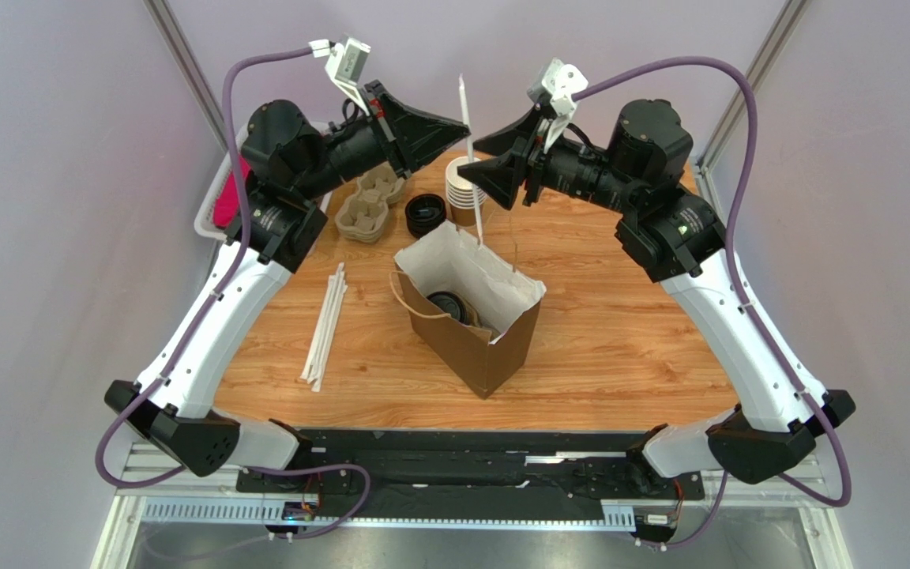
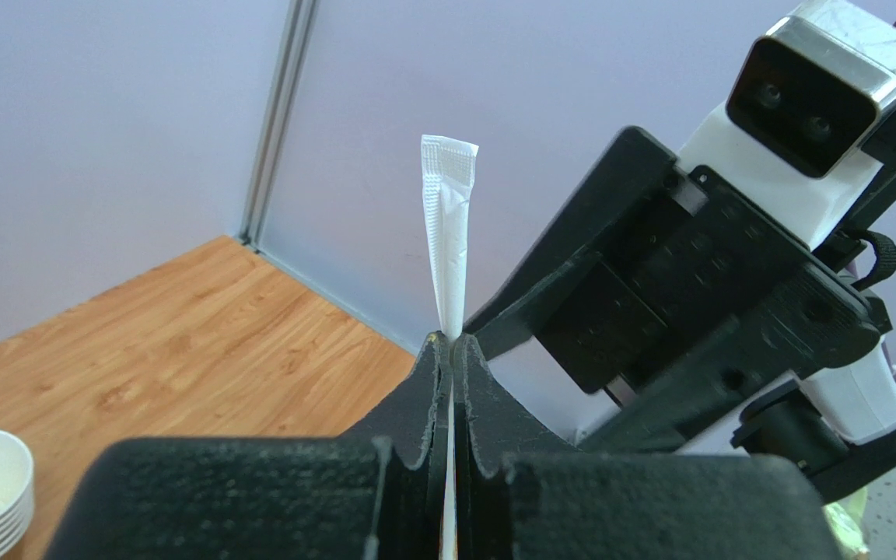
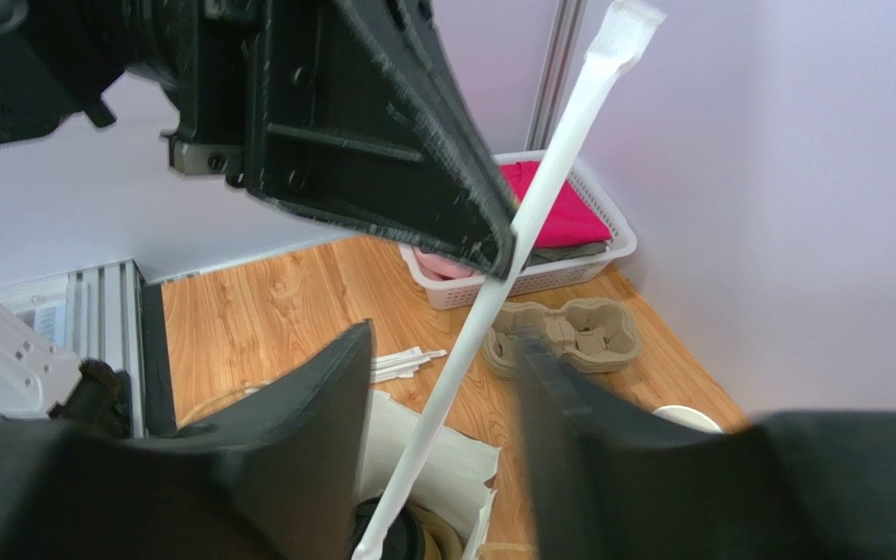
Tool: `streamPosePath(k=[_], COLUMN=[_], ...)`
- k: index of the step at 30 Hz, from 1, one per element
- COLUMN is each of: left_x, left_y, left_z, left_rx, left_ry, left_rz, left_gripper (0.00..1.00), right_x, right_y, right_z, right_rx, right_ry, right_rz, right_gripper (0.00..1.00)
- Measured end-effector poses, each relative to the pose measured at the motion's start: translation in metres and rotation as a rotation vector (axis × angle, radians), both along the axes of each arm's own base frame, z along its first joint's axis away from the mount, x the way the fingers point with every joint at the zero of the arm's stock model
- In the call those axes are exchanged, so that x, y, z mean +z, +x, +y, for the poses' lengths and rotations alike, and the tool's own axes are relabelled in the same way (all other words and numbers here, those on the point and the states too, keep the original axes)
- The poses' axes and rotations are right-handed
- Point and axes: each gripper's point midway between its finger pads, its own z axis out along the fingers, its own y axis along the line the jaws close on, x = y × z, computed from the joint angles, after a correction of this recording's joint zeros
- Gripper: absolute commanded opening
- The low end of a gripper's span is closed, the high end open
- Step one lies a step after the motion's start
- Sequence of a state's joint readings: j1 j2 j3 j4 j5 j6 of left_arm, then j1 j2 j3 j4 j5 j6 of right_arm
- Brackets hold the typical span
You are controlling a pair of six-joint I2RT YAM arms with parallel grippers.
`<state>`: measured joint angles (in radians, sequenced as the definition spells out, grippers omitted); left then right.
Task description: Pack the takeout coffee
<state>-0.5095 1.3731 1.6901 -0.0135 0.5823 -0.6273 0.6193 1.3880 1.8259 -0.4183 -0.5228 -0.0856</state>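
The takeout coffee (image 1: 448,305) sits inside the open brown paper bag (image 1: 490,350), only its black lid showing; the same lid (image 3: 424,539) is seen at the bag's bottom in the right wrist view. High above the bag, my left gripper (image 1: 465,128) (image 2: 453,341) is shut on a white paper-wrapped straw (image 2: 449,228) that hangs upright with its lower end free in the air. My right gripper (image 1: 480,164) (image 3: 441,356) faces it, jaws open on either side of the straw below the left gripper, with gaps on both sides.
Behind the bag stand a stack of white-rimmed cups (image 1: 462,190) and a pile of black lids (image 1: 427,215). Pulp cup carriers (image 1: 371,204) and a white basket with a pink item (image 3: 564,239) lie back left. Loose wrapped straws (image 1: 327,323) lie left of the bag.
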Motion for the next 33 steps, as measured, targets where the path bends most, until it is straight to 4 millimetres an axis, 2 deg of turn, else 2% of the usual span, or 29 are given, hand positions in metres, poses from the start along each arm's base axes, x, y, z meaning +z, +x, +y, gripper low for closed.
streamPosePath(k=[1,2,3,4,6,7,9,12,13,15,20,26,29,32,33], left_x=[-0.002,-0.004,-0.007,-0.009,-0.012,-0.015,-0.021,-0.029,-0.032,-0.037,-0.050,-0.072,-0.095,-0.127,-0.138], left_y=[-0.002,-0.003,-0.004,-0.006,-0.006,-0.004,-0.003,0.000,0.000,0.000,-0.005,0.006,0.018,0.024,0.025], left_z=[-0.003,-0.005,-0.008,-0.009,-0.010,-0.009,-0.009,-0.007,-0.005,0.000,0.029,0.084,0.108,0.130,0.137], left_rx=[-0.009,-0.016,-0.023,-0.029,-0.024,-0.018,-0.009,0.022,0.035,0.063,0.152,0.315,0.390,0.437,0.450], left_ry=[0.001,0.002,0.005,0.005,0.007,0.010,0.022,0.041,0.049,0.070,0.140,0.218,0.279,0.353,0.381], left_rz=[0.006,0.011,0.016,0.020,0.026,0.034,0.055,0.077,0.083,0.090,0.102,0.117,0.160,0.241,0.269], left_gripper=[0.00,0.00,0.00,0.04,0.18,0.32,0.43,0.70,0.83,0.93,0.95,0.96,0.97,0.98,0.98], right_x=[0.001,0.001,0.002,0.001,-0.003,-0.005,-0.012,-0.026,-0.034,-0.047,-0.074,-0.115,-0.135,-0.160,-0.171], right_y=[0.001,0.002,0.003,0.005,0.010,0.011,0.014,0.013,0.011,0.008,-0.002,-0.017,-0.018,-0.018,-0.019], right_z=[0.000,0.000,0.000,-0.001,-0.002,-0.003,-0.003,-0.002,-0.002,-0.003,-0.007,-0.008,-0.005,-0.005,-0.006], right_rx=[-0.004,-0.010,-0.015,-0.026,-0.045,-0.050,-0.061,-0.057,-0.055,-0.055,-0.054,-0.030,-0.020,-0.023,-0.025], right_ry=[0.002,0.005,0.006,0.005,0.003,0.004,-0.005,-0.020,-0.027,-0.041,-0.059,-0.113,-0.140,-0.175,-0.191], right_rz=[-0.005,-0.004,-0.006,-0.006,0.009,0.017,0.032,0.064,0.082,0.117,0.208,0.301,0.336,0.377,0.397], right_gripper=[0.33,0.17,0.08,0.00,0.00,0.00,0.00,0.00,0.00,0.00,0.00,0.00,0.00,0.00,0.04])
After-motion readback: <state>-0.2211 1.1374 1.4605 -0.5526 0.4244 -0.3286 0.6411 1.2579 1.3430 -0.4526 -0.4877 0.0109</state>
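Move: The paper-wrapped straw is upright, still held by the left hand near its top, its middle about 5 cm below that hand. The same straw already passes between the right hand's open pads, its middle about 1 cm ahead and 1 cm below. From the right hand, the bag lies roughly 7 cm back, 1 cm right and 36 cm down. The cup stack stands about 14 cm ahead, straight out, and the black lids some 13 cm ahead and 7 cm left, both about 45 cm down. Ease the right gripper about 1 cm forward and shut its fingers on the straw just below the left fingertips, then open the left fingers wide and draw that hand off about 13 cm left and as far down. With the right, carry the straw down some 16 cm and slightly back towards the bag's mouth, tipping the wrist down about 25 degrees so the straw's lower end swings towards the robot. ##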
